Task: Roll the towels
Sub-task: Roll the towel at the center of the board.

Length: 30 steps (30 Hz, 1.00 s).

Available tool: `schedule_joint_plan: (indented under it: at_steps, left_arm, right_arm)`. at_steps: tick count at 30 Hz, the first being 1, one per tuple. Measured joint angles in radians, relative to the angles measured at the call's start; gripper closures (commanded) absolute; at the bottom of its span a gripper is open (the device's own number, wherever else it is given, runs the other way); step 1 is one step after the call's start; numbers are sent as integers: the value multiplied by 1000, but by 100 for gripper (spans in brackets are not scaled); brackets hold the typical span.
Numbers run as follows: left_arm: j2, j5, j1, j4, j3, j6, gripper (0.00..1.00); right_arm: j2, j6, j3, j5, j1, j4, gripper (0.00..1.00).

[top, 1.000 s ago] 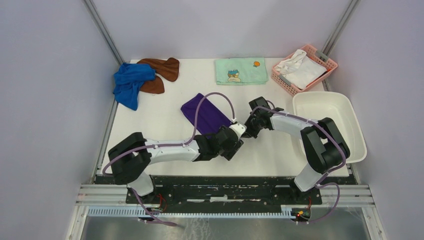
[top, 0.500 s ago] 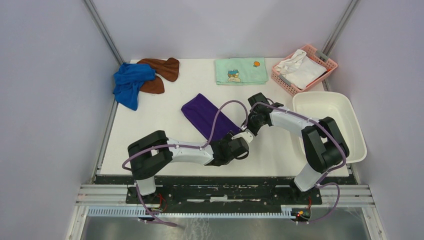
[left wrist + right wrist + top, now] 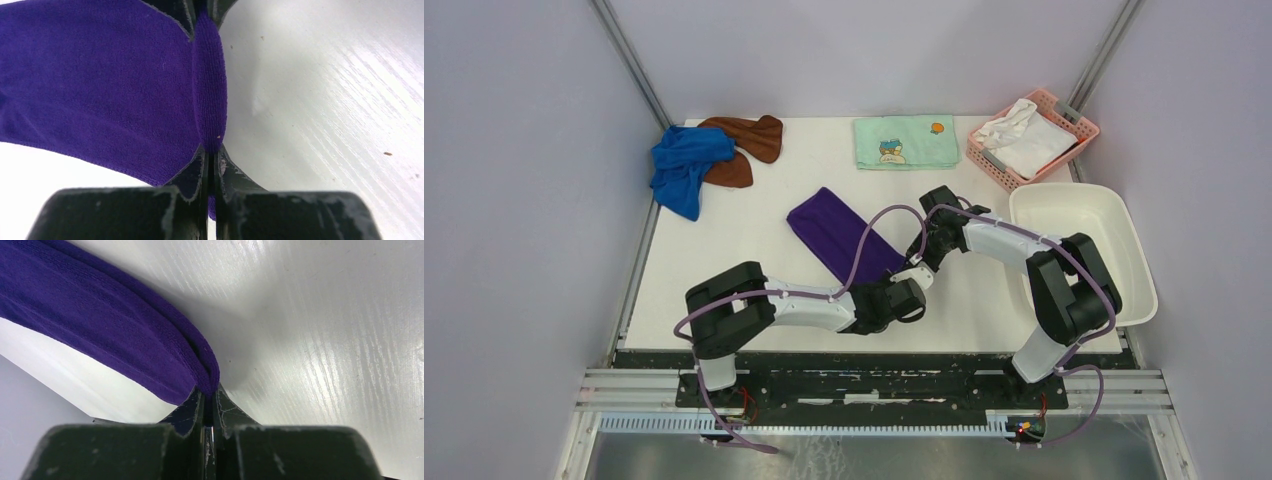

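The dark purple towel (image 3: 834,236) lies as a folded strip in the middle of the table, running from upper left to lower right. At its near right end both grippers meet. My left gripper (image 3: 910,283) is shut on the towel's short end edge (image 3: 210,95), which bulges between the jaws. My right gripper (image 3: 922,260) is shut on a corner of the same purple towel (image 3: 125,325). The royal blue towel (image 3: 681,166) lies crumpled at the far left, on top of the rust-brown towel (image 3: 746,139).
A pale green cartoon-print towel (image 3: 906,141) lies flat at the back. A pink basket (image 3: 980,152) with a white cloth (image 3: 1024,136) stands at the back right. A white tub (image 3: 1028,203) sits along the right edge, beside the right arm.
My left arm swung toward the towel's near right end and its jaws closed on the purple edge. The right gripper kept its grip and barely moved.
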Motion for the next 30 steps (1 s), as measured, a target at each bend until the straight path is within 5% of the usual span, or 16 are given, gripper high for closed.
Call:
schedule_joint_plan:
  at_steps: [8,16,30]
  left_arm:
    - [-24,197,63,-3,0,-12,97]
    - [-82,567,294,66,-61,-124,97]
    - [-14,1053,536,211,-105,-354,97]
  right_arm:
    - [-2,-87,-3,0,0,23,72]
    - [-78,-206,-56,-31,-11,131,48]
    - [-205,-301,-323,-95,-53,450,50]
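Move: Both hands already pinch the folded near-right end of the purple towel. Its middle lies about 3 cm ahead and 1 cm right of the left hand, and about 3 cm back and 2 cm left of the right hand. The towel's body is centred some 9 cm ahead and 8 cm left of the left hand. The green cloth lies about 29 cm ahead of the left hand and 3 cm to its right, everything an inch or less below. The right hand lets go of the towel's end, opening to about half, lifts some 3 cm and sinks most of the way back beside it, its wrist tilting about 25 degrees. The left keeps its pinch on the fold and carries it about 3 cm forward, swinging its wrist some 60 degrees so that fingers which pointed forward and down now point right and down. ##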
